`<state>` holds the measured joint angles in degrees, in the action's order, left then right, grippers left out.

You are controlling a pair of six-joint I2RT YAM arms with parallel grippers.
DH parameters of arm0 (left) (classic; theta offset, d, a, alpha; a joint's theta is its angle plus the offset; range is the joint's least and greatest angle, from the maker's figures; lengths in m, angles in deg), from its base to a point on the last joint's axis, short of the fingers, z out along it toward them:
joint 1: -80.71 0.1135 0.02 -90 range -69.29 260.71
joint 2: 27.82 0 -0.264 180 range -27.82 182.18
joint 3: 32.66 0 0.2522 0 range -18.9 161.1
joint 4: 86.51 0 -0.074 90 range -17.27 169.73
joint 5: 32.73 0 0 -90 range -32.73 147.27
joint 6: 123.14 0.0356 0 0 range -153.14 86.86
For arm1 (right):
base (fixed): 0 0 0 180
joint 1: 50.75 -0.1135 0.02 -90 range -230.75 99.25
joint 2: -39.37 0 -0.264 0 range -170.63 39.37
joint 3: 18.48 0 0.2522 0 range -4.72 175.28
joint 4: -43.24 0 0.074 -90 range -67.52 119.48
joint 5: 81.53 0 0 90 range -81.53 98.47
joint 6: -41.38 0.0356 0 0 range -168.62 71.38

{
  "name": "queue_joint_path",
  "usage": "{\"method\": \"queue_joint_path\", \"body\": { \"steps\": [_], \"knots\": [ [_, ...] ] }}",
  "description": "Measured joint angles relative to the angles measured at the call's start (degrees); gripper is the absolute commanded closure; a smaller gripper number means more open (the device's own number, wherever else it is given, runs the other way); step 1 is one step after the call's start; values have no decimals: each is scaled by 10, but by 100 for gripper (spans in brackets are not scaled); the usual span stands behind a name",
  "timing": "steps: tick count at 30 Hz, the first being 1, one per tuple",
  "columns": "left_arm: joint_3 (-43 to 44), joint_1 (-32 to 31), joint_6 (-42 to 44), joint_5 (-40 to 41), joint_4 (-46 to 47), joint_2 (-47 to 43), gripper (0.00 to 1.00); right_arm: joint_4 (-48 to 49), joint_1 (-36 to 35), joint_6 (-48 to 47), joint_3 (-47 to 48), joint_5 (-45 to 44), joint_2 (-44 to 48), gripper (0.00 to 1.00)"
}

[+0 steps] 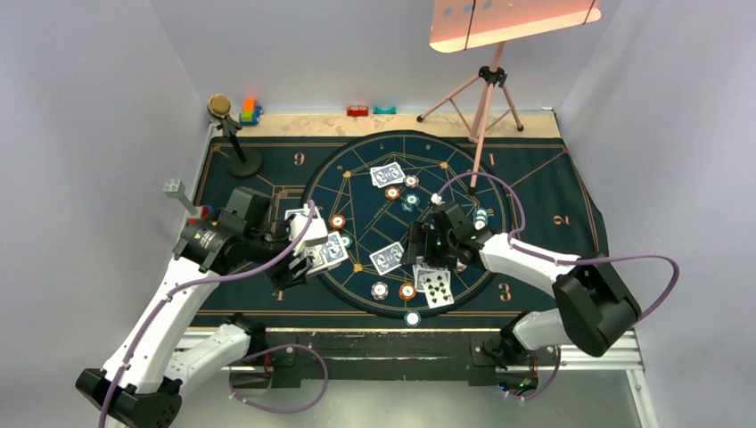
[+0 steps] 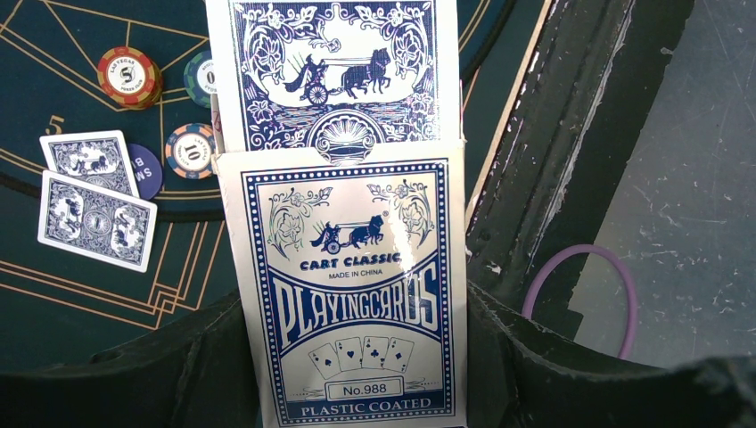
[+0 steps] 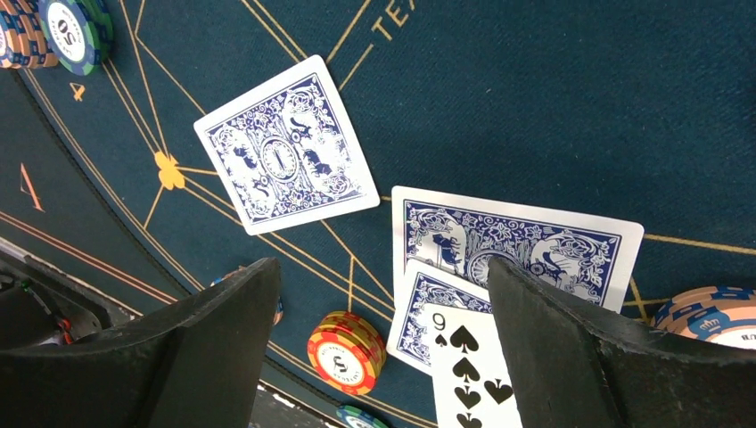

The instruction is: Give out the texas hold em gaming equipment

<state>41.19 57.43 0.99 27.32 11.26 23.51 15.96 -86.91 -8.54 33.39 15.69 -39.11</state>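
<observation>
My left gripper [image 1: 314,248] is shut on a blue-and-white playing-card box [image 2: 352,294], held over the mat's left part. A face-down card [image 2: 334,71] sticks out of the box's top. Two face-down cards [image 2: 94,201] and several chips [image 2: 129,76] lie on the mat beyond it. My right gripper [image 3: 383,267] is open, just above the mat near its front middle. Beneath its fingers lie a face-up nine of spades [image 3: 468,374], two face-down cards [image 3: 517,241] and a red-and-yellow chip stack [image 3: 346,350]. Another face-down card [image 3: 283,147] lies further out.
The dark blue mat [image 1: 553,196] with gold lines covers the table. More cards [image 1: 387,173] and chips [image 1: 392,192] lie around its circle. A pink tripod [image 1: 486,98] stands at the back right, a black stand [image 1: 234,134] and toy blocks [image 1: 250,111] at the back left.
</observation>
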Motion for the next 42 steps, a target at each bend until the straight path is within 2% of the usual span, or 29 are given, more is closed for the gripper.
{"method": "queue_joint_path", "body": {
  "steps": [8,24,35,42],
  "knots": [
    [0,0,0,2,0,-4,100,24,1,2,-19,1,15,10],
    [0,0,0,2,-2,-6,100,5,2,22,-106,46,130,10],
    [0,0,0,2,-2,-7,100,-110,-5,24,-150,92,246,9],
    [0,0,0,2,-3,-7,100,-164,-6,18,-153,123,272,7]
  ]
}}
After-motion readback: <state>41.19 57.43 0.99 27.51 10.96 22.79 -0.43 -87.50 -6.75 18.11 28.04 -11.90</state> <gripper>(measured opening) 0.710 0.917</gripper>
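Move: The face-up nine of spades, lying on a face-down card, is about 7 cm back and 4 cm right of the right hand, with the table some 2 cm below. Another face-down card lies 2 cm back and 2 cm right of the hand; the orange chip stack is 8 cm back and 4 cm left, a lone face-down card 1 cm ahead and 9 cm left. From the left hand, the nine is some 35 cm right, 1 cm back and 17 cm below. Back towards its own base, and a little to its right, the right hand sweeps about 12 cm level and low over the felt after a brief hold, dragging the nine and the card under it past the orange stack with its right fingertip. The fingers stay wide open while the wrist tilts some 10 degrees. ##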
